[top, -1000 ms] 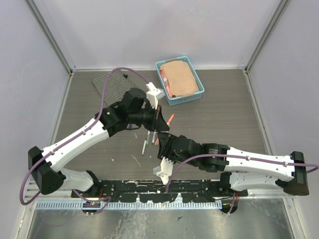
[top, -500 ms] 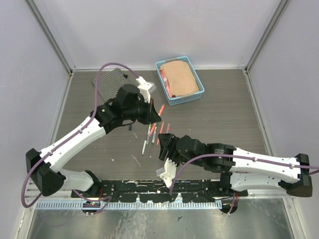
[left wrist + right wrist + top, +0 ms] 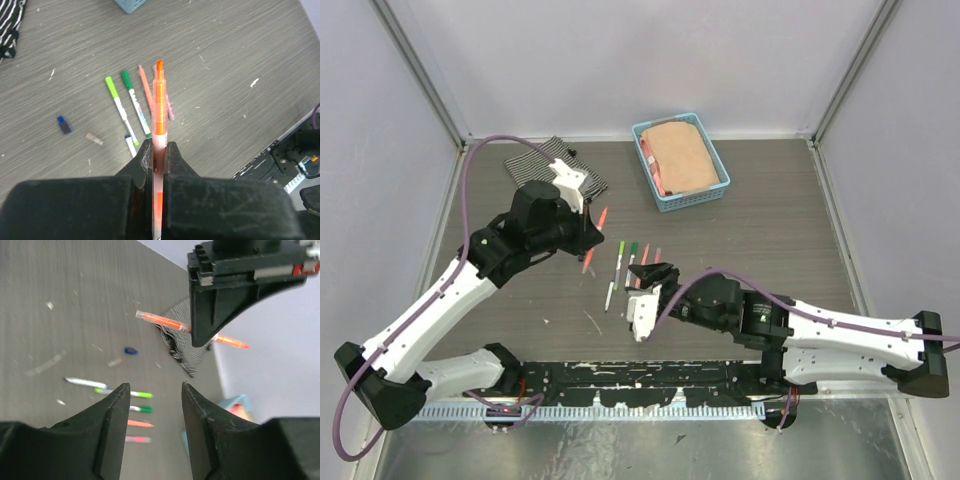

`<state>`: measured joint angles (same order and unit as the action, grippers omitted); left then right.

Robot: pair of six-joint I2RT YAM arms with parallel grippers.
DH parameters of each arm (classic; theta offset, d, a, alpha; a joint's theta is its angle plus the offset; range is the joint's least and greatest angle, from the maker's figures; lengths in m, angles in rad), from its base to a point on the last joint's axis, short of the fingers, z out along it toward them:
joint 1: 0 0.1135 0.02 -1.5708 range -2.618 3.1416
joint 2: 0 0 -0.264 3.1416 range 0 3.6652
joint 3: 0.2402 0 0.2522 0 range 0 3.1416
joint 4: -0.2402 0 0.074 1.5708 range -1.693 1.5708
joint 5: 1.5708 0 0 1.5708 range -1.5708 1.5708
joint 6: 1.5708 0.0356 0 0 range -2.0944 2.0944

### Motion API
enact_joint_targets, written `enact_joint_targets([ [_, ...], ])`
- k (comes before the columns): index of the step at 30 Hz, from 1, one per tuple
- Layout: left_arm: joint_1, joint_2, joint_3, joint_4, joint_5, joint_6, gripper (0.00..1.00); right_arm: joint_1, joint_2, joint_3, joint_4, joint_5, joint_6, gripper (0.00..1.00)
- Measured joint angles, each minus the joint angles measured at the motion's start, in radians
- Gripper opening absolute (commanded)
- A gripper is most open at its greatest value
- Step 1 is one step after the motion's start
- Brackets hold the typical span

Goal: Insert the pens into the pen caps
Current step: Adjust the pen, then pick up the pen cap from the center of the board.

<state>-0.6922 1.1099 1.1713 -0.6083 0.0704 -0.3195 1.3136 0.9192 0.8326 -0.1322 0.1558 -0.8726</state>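
My left gripper [image 3: 158, 150] is shut on an uncapped orange pen [image 3: 159, 107], held above the table with the tip pointing away. From above, this pen [image 3: 600, 222] juts from the left gripper [image 3: 586, 240]. Flat below lie a light-green-capped pen [image 3: 120, 111], a dark-green-capped pen [image 3: 135, 104], a slim orange pen [image 3: 145, 89] and a pink one [image 3: 170, 109]. A white pen with a blue end [image 3: 130, 145] lies nearer. A dark blue pen cap [image 3: 63, 125] and a pale cap [image 3: 93, 139] lie to their left. My right gripper [image 3: 658, 275] hovers open and empty beside the row [image 3: 142, 409].
A blue basket [image 3: 688, 201] holding a tan cloth stands at the back, right of centre. A striped black-and-white cloth [image 3: 533, 166] lies at the back left. Both arms' bases and a cable rail run along the near edge.
My left arm has swung left and back, carrying the orange pen away from the row. My right gripper has opened and shifted slightly, covering the near ends of some pens on the table.
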Motion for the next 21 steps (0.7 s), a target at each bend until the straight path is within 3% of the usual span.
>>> enact_joint_targets([
  [5,0.026,-0.033,-0.028,-0.058,-0.033,0.036,0.00,0.001,0.037,-0.039,0.137,0.080,0.375,0.61],
  [12,0.137,-0.095,-0.060,-0.111,-0.042,0.051,0.00,0.000,0.174,0.023,0.133,0.319,0.865,0.70],
  [17,0.193,-0.173,-0.070,-0.124,-0.043,0.066,0.00,-0.008,0.266,0.058,0.067,0.392,1.101,0.73],
  [21,0.194,-0.238,-0.082,-0.134,-0.046,0.084,0.00,-0.013,0.378,0.146,-0.019,0.397,1.191,0.73],
])
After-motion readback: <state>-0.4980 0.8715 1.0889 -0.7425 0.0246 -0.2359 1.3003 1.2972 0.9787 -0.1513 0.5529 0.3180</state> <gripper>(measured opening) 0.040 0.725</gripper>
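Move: The right hand is empty, with the white pen about 14 cm ahead of it, 7 cm to its left and some 27 cm below. The light-green pen lies about 22 cm ahead and 5 cm left, the dark-green pen 22 cm ahead and 2 cm left. The left hand already holds the orange pen; from it the blue cap is about 16 cm ahead and 7 cm left, the white pen 5 cm ahead and straight in line, both some 25 cm below. Still pinching the orange pen, the left hand carries it about 9 cm to the left, dipping slightly and rising again, and turns some 10 degrees counter-clockwise. The open right hand sinks about 7 cm while reaching forward and left towards the white pen; its wrist rolls and swings clockwise from pointing left to forward-left, and its fingers spread wider, touching nothing. ##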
